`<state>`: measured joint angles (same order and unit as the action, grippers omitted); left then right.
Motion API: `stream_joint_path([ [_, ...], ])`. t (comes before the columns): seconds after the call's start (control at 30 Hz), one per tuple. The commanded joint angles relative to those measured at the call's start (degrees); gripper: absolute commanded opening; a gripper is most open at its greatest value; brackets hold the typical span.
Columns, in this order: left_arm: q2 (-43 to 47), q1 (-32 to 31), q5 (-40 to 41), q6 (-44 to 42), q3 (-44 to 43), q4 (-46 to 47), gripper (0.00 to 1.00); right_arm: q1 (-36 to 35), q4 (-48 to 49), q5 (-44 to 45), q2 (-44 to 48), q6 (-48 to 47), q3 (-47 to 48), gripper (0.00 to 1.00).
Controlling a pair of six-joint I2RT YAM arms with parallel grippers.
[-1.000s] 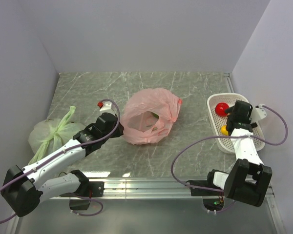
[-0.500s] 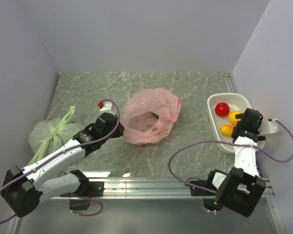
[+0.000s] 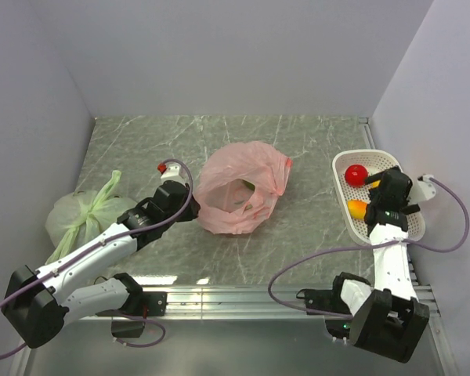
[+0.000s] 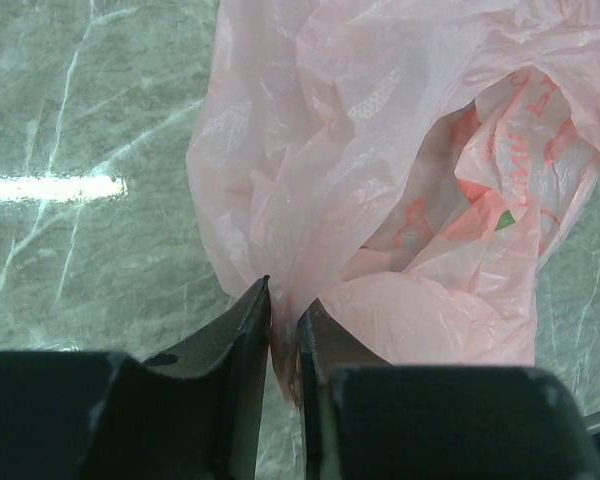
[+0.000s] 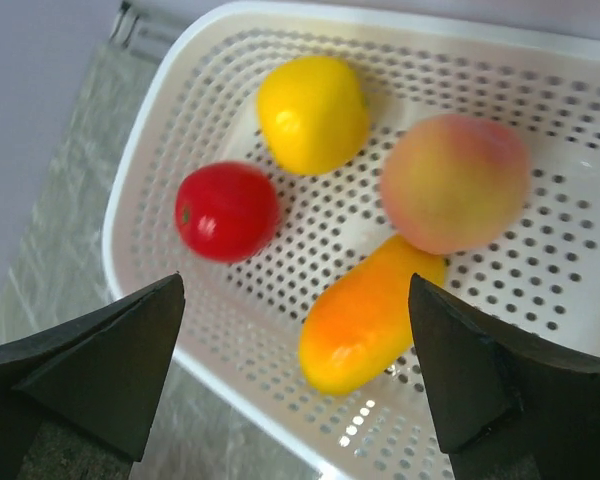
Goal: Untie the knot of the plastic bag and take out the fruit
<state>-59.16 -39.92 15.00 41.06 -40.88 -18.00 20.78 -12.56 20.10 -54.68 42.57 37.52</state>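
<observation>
The pink plastic bag (image 3: pixel 239 192) lies mid-table with its mouth gaping; no tied knot shows. A bit of green shows inside it (image 4: pixel 502 218). My left gripper (image 3: pixel 194 213) is shut on the bag's near-left edge, and in the left wrist view (image 4: pixel 283 300) pink film (image 4: pixel 380 150) is pinched between the jaws. My right gripper (image 3: pixel 380 197) hangs open and empty (image 5: pixel 296 285) above the white basket (image 3: pixel 346 160). The basket holds a red tomato (image 5: pixel 227 210), a yellow fruit (image 5: pixel 312 112), a peach (image 5: pixel 454 182) and an orange fruit (image 5: pixel 370 315).
A pale green bag (image 3: pixel 82 215) with a tied tuft (image 3: pixel 110 184) lies at the left, beside my left arm. The basket's wall (image 5: pixel 160 130) stands against the right wall of the enclosure. White walls close the table on three sides.
My right gripper swung right over the basket, then came back a little to the left. More fruit shows in the basket now. The left arm and the pink bag have not moved.
</observation>
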Motion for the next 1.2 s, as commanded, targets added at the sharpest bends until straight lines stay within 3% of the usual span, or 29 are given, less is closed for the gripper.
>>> stream_joint_path([
  [0.0,-0.3,0.2,1.3,-1.5,-2.9,0.0,0.22,-4.7,2.3,-1.6,1.1,-8.4,3.8,0.98],
  [0.2,-1.5,0.2,1.3,-1.2,-2.8,0.1,0.22,-24.2,12.2,-20.7,-1.1,-27.2,8.7,0.93],
  [0.33,-1.7,0.2,1.4,-0.9,-2.1,0.2,0.22,-29.6,14.1,-33.0,-7.9,-33.7,13.5,0.93],
  [0.67,-2.6,0.2,1.0,0.2,0.1,0.5,0.22,-34.6,13.0,-45.9,-28.7,-39.5,28.0,1.0],
  [0.9,-3.4,0.1,0.7,1.0,1.8,1.8,0.22,-35.7,5.5,-55.6,-42.4,-42.0,38.5,0.99],
  [0.93,-4.0,0.2,0.8,1.0,1.9,2.1,0.22,-35.7,4.3,-56.0,-44.5,-43.9,39.2,0.95],
  [1.03,-5.4,0.1,1.2,1.5,2.9,3.7,0.22,-36.2,2.1,-57.7,-45.4,-44.6,41.1,0.58],
  [1.07,-5.9,0.2,1.3,1.7,3.3,4.2,0.22,-36.7,1.4,-58.0,-44.6,-44.8,41.5,0.21],
  [1.1,-6.3,0.2,1.3,2.2,3.5,5.2,0.22,-37.2,0.9,-57.0,-43.5,-45.0,41.5,0.03],
  [1.17,-7.4,0.2,1.3,2.7,4.0,6.6,0.21,-39.9,-0.3,-55.3,-37.9,-46.0,41.0,0.0],
])
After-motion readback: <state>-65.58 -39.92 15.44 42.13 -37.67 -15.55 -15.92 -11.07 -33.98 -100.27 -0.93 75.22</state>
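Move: The pink bag's far right rim lies some 34 cm to the right hand's left, 13 cm farther out and a few centimetres below it. Of the fruit in the tray, the tomato is about 8 cm left and 10 ahead of this hand, the mango 8 cm left and level with it, both roughly 10 cm lower. From the left hand, already pinching the bag's near left rim, that far rim is some 15 cm ahead and 22 right, about level. Leftward and forward in an arc, the right hand swings some 35 cm from the tray to the bag, first rising about 9 cm, then sinking, while turning roughly 100 degrees counter-clockwise. Its wide-open fingers shut late and pinch the bag's far right rim, easing slightly back as they close. The left hand keeps its pinch and sinks about 5 cm. ##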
